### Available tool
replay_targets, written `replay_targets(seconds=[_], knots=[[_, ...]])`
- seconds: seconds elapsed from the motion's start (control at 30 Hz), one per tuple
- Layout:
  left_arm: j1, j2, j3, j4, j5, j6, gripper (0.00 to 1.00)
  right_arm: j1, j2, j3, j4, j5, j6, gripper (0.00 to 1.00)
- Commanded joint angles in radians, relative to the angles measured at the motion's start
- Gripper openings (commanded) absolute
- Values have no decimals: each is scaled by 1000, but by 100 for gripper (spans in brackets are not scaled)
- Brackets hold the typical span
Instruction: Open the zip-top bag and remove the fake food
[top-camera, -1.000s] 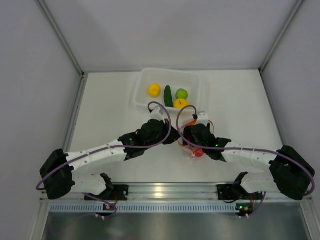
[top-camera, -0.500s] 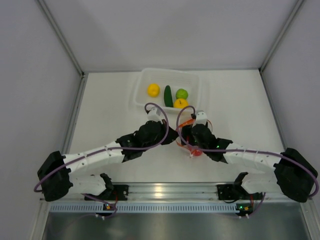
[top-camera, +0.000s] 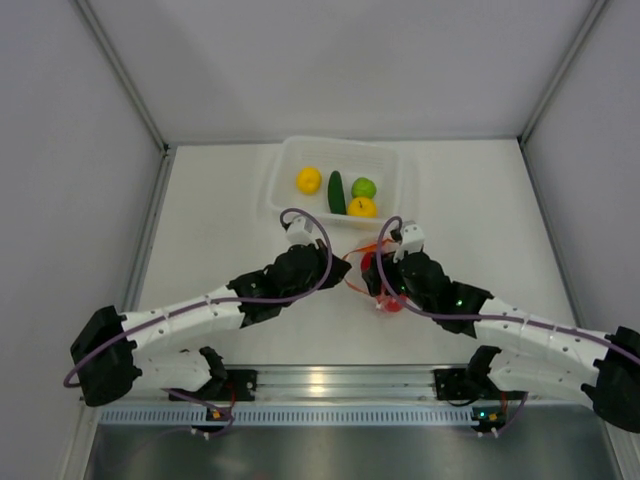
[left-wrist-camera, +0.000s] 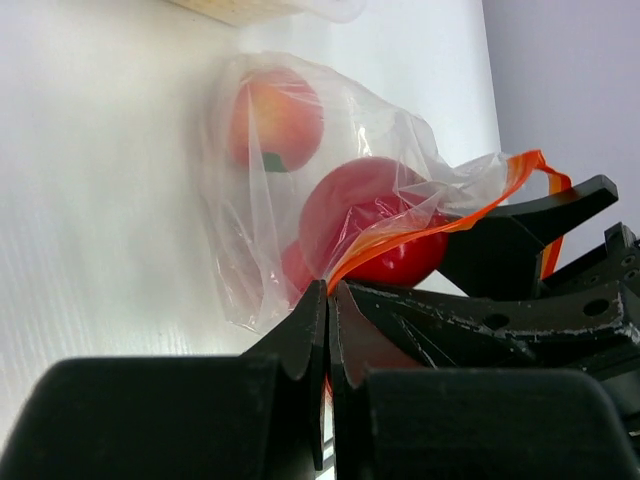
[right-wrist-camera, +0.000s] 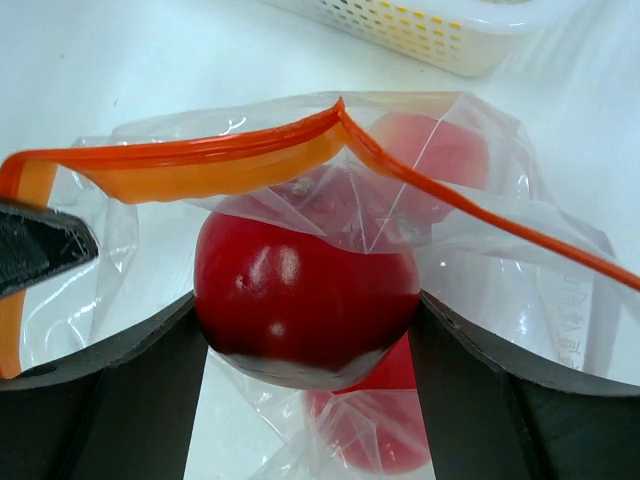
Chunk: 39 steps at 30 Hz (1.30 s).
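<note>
The zip-top bag (right-wrist-camera: 520, 270) lies on the white table with its mouth open and its orange-red zip strip (right-wrist-camera: 200, 160) lifted. My left gripper (left-wrist-camera: 328, 290) is shut on one end of that strip. My right gripper (right-wrist-camera: 307, 305) reaches into the mouth, its fingers pressed against both sides of a glossy red fruit (right-wrist-camera: 300, 270). A second red fruit (right-wrist-camera: 375, 425) lies below it and a pink one (left-wrist-camera: 275, 115) sits deeper in the bag. From above, the left gripper (top-camera: 343, 272) and the right gripper (top-camera: 384, 288) meet at the bag (top-camera: 368, 258) in mid table.
A translucent white basket (top-camera: 285, 160) stands just behind the bag. It holds a yellow fruit (top-camera: 308, 180), a dark green cucumber (top-camera: 337, 192), a light-green fruit (top-camera: 364, 187) and another yellow fruit (top-camera: 361, 207). Grey walls close in the table's sides.
The right arm has swung outward to the right and its jaws have narrowed slightly onto the red fruit. The left arm has drawn back a little, still holding the strip.
</note>
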Motion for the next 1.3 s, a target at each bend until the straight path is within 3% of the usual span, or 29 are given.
replay_targets(seconds=[0.0, 0.23, 0.6, 0.73, 0.9, 1.03, 1.1, 1.17, 1.27], knots=[[-3, -41, -5, -12, -62, -2, 0, 19, -52, 54, -57, -31, -35, 50], [-1, -47, -8, -12, -78, -3, 0, 19, -128, 68, -17, -237, -50, 50], [-3, -81, -18, -57, -93, 1, 0, 17, -224, 151, -42, -323, -38, 50], [-1, -114, -16, -89, -121, 11, 0, 15, -253, 206, -25, -291, -38, 49], [-3, -206, -21, -179, -225, 31, 0, -18, -229, 329, -79, -143, -112, 47], [5, -286, -28, -285, -300, 37, 0, -133, -127, 437, -106, -160, -124, 47], [8, -321, -31, -318, -329, 37, 0, -253, -80, 454, -84, -232, -92, 47], [8, -372, -33, -359, -363, 38, 0, -361, 12, 485, -67, -302, -72, 46], [9, -426, -25, -412, -392, 47, 0, -426, 160, 543, -37, -294, -78, 45]])
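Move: From the right gripper, which already grips a red fruit inside the open bag, the basket's middle lies about 28 cm ahead, 7 cm left and 8 cm lower. In it the yellow fruit lies some 23 cm ahead and 1 cm left. Another red fruit in the bag lies about 3 cm back, 3 cm right and 8 cm below. From the left gripper, pinching the bag's rim, the gripped fruit is some 5 cm right and 3 cm below. Keep the right gripper's hold on the red fruit and draw it up and a little back out of the bag's mouth, then keep lifting, about 20 cm in all, and swing it some 13 cm forward and slightly right, the fingers tipping up. Keep the left gripper shut on the rim, nearly still at first, then draw the bag about 10 cm left and slightly up. ##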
